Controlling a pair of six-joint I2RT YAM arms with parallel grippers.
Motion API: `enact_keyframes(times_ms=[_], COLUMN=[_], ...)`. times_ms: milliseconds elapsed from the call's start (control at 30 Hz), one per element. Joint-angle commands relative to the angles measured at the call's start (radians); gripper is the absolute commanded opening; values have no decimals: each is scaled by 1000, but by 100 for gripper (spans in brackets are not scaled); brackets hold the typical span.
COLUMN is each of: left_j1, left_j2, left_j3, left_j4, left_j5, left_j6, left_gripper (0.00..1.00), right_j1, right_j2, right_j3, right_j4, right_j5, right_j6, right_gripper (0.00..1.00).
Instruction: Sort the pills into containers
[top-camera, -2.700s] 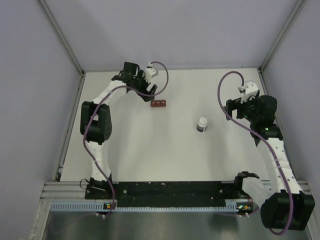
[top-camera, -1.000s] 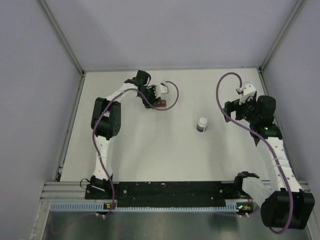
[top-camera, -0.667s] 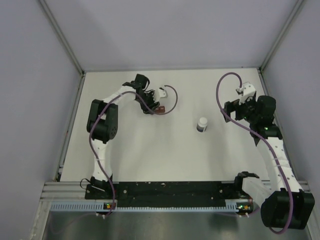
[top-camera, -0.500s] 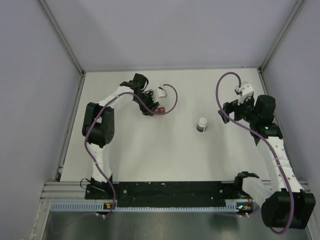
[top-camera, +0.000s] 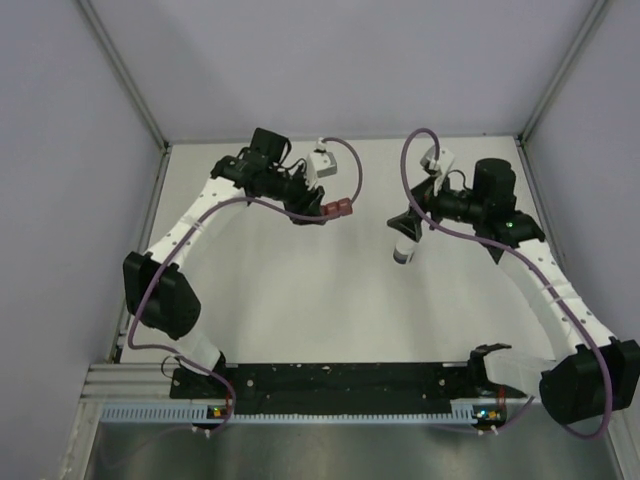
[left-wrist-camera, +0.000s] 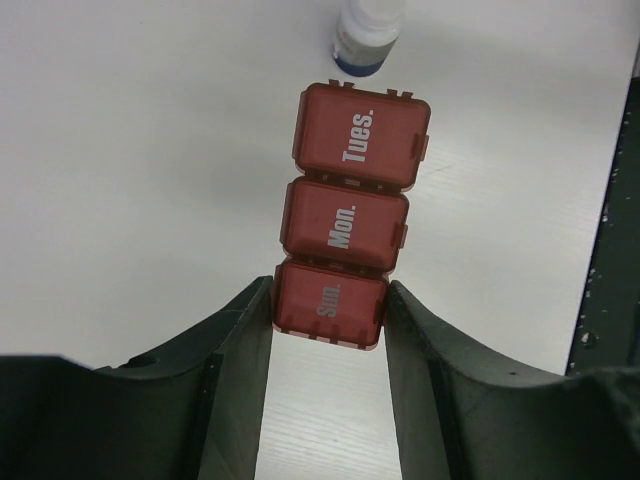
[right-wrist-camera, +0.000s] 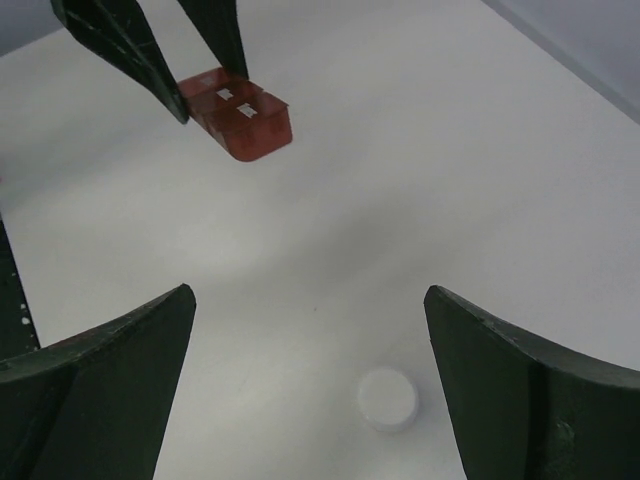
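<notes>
The containers (left-wrist-camera: 345, 215) are a dark red strip of three lidded compartments marked Sun., Mon. and Tues. My left gripper (left-wrist-camera: 328, 302) is shut on the Sun. end, and the strip juts forward above the table. From above the containers (top-camera: 339, 208) stick out rightward from the left gripper (top-camera: 318, 210). In the right wrist view the containers (right-wrist-camera: 243, 118) hang between the left fingers (right-wrist-camera: 140, 55). My right gripper (right-wrist-camera: 308, 295) is open, high over a white-capped bottle (right-wrist-camera: 388, 400). The overhead view puts the right gripper (top-camera: 408, 226) just above the bottle (top-camera: 403, 252). No loose pills show.
The bottle (left-wrist-camera: 366, 35) stands just beyond the strip's Tues. end in the left wrist view. Grey walls close the white table (top-camera: 300, 300) on three sides. A black rail (top-camera: 340, 378) with both arm bases runs along the near edge.
The left arm has stretched out and carried the containers up and to the right. The right arm has swung left and forward, bringing its open gripper over the bottle.
</notes>
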Motion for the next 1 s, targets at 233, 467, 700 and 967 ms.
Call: enact_keyframes(times_ms=[233,467,700,967], left_j1=[-94,-126,-143,-157], left_j2=[-70,-91,-97,-79], left_j3=[52,39,16,7], left_j4=[-72,-55,-43,-35], left_j5=[95,103,94,86], left_j6=[-134,-156,-156,-153], left_gripper=[0,0,0,0], right_j1=[180,195,197,197], right_j2=[105,157,206,234], right_j3=[121,139,171,190], right_j4=[20,20,14,14], right_j5=[-148,-190,-233,-257], right_j6=[53,61,64,70], right_gripper=[92,84,67,56])
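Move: The left hand already pinches the pill organizer by its Sun. end; the organizer's middle lies about 3 cm right, 1 cm ahead and 1 cm above that hand. The open right gripper it is taken to is some 17 cm right, 3 cm back and 5 cm higher. From the right hand the organizer's middle is about 14 cm left, 4 cm ahead and 4 cm lower. The white bottle stands roughly 22 cm below the right hand, 3 cm ahead and 1 cm right. The left fingers keep their pinch on the Sun. end while the left hand brings the organizer about 7 cm back and 4 cm right, rising a little. The right hand comes some 9 cm left and 3 cm back to meet it, swinging about 20 degrees counter-clockwise, and narrows its fingers from wide open to a bit over half around the Tues. end; a firm two-sided grip isn't there yet. ##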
